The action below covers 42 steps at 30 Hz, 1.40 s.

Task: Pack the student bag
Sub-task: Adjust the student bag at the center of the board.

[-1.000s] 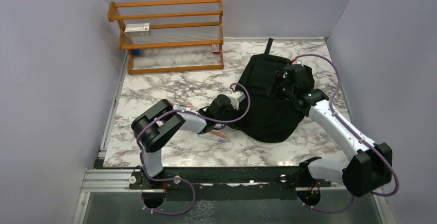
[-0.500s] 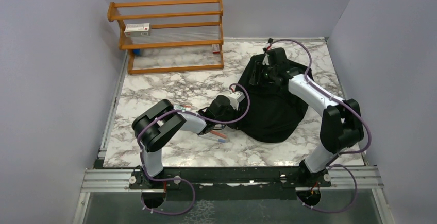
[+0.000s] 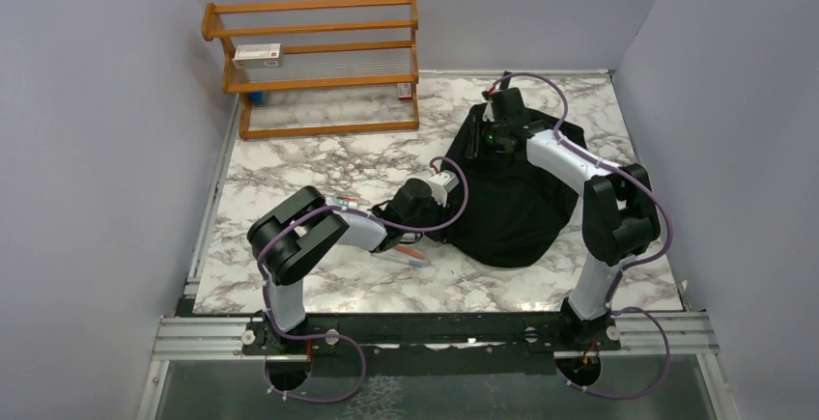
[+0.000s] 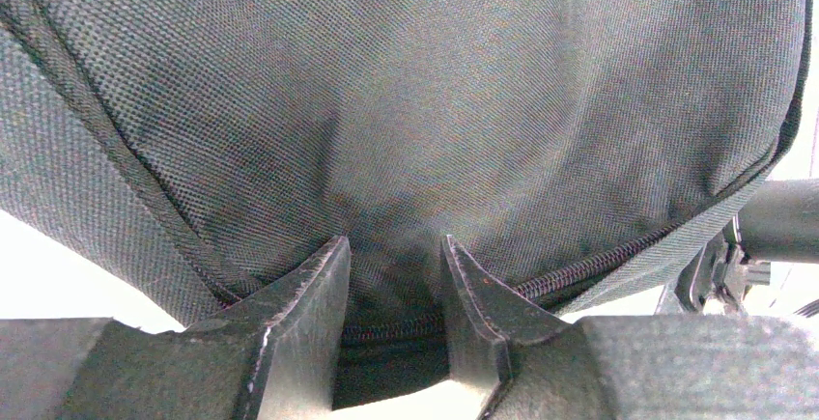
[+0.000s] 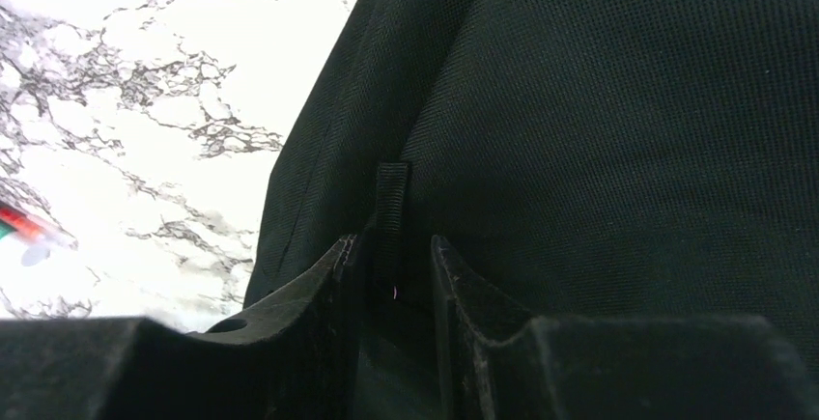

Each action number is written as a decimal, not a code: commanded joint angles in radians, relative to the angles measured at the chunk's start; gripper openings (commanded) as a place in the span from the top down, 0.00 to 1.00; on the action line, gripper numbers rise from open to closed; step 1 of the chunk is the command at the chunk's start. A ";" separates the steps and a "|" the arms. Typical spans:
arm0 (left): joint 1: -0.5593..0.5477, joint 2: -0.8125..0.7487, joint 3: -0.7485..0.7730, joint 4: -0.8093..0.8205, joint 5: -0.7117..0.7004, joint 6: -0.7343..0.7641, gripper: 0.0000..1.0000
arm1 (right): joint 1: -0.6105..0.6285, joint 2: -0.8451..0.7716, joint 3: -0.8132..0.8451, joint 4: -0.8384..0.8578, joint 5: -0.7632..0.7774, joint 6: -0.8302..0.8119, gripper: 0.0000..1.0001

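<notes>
The student bag (image 3: 517,203), black and rounded, lies on the marble table at centre right. My left gripper (image 3: 442,219) is at the bag's near left edge. In the left wrist view it (image 4: 394,241) is partly closed astride the zipper, with bag fabric (image 4: 415,101) between the fingertips. My right gripper (image 3: 477,140) reaches over to the bag's far left corner. Its jaws (image 5: 392,241) stand narrowly open astride a small black webbing tab (image 5: 392,188), with a gap left on the tab's right side.
Several pens (image 3: 401,256) lie on the marble under my left forearm; a red and green one (image 5: 29,229) shows in the right wrist view. A wooden shelf rack (image 3: 319,65) stands at the back left with a small box (image 3: 257,53) on it.
My right arm has shifted a little left over the bag to its far left corner, and its jaws have narrowed around the tab. The left arm and the bag have stayed put.
</notes>
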 commanded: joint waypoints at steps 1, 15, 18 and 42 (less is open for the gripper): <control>-0.019 0.031 -0.031 -0.104 0.021 0.008 0.59 | -0.004 0.021 0.028 0.019 -0.011 -0.012 0.70; -0.019 0.016 -0.037 -0.106 0.017 0.011 0.59 | -0.004 -0.120 -0.047 0.061 0.000 -0.004 0.80; -0.019 0.011 -0.037 -0.107 0.014 0.012 0.59 | -0.004 -0.148 -0.059 0.016 0.052 -0.010 0.70; -0.019 0.001 -0.030 -0.119 0.015 0.018 0.59 | -0.112 -0.241 -0.202 -0.207 -0.032 -0.043 0.87</control>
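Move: The right fingers stand half open over the student bag's far left part, with a short webbing tab between and just ahead of the tips, about 2 cm ahead and 1 cm below. The bag's middle is roughly 9 cm back and 6 cm right of this hand, 4 cm lower; the upright strap is some 16 cm ahead, 4 cm right and 8 cm below. From the left hand, the bag's middle lies about 11 cm ahead, 16 cm right, about level. The right hand shuts its fingers to a narrow gap at the webbing tab, then rises about 4 cm, parting them a little on the way up, and swings some 9 cm to the right over the bag, away from the tab, turning about 10 degrees clockwise. It sinks back to its starting height while drawing about 4 cm back, and closes to a near-shut gap at the zipped pocket edge, as the left hand stays still with its parted fingers around the bag's near left edge. ##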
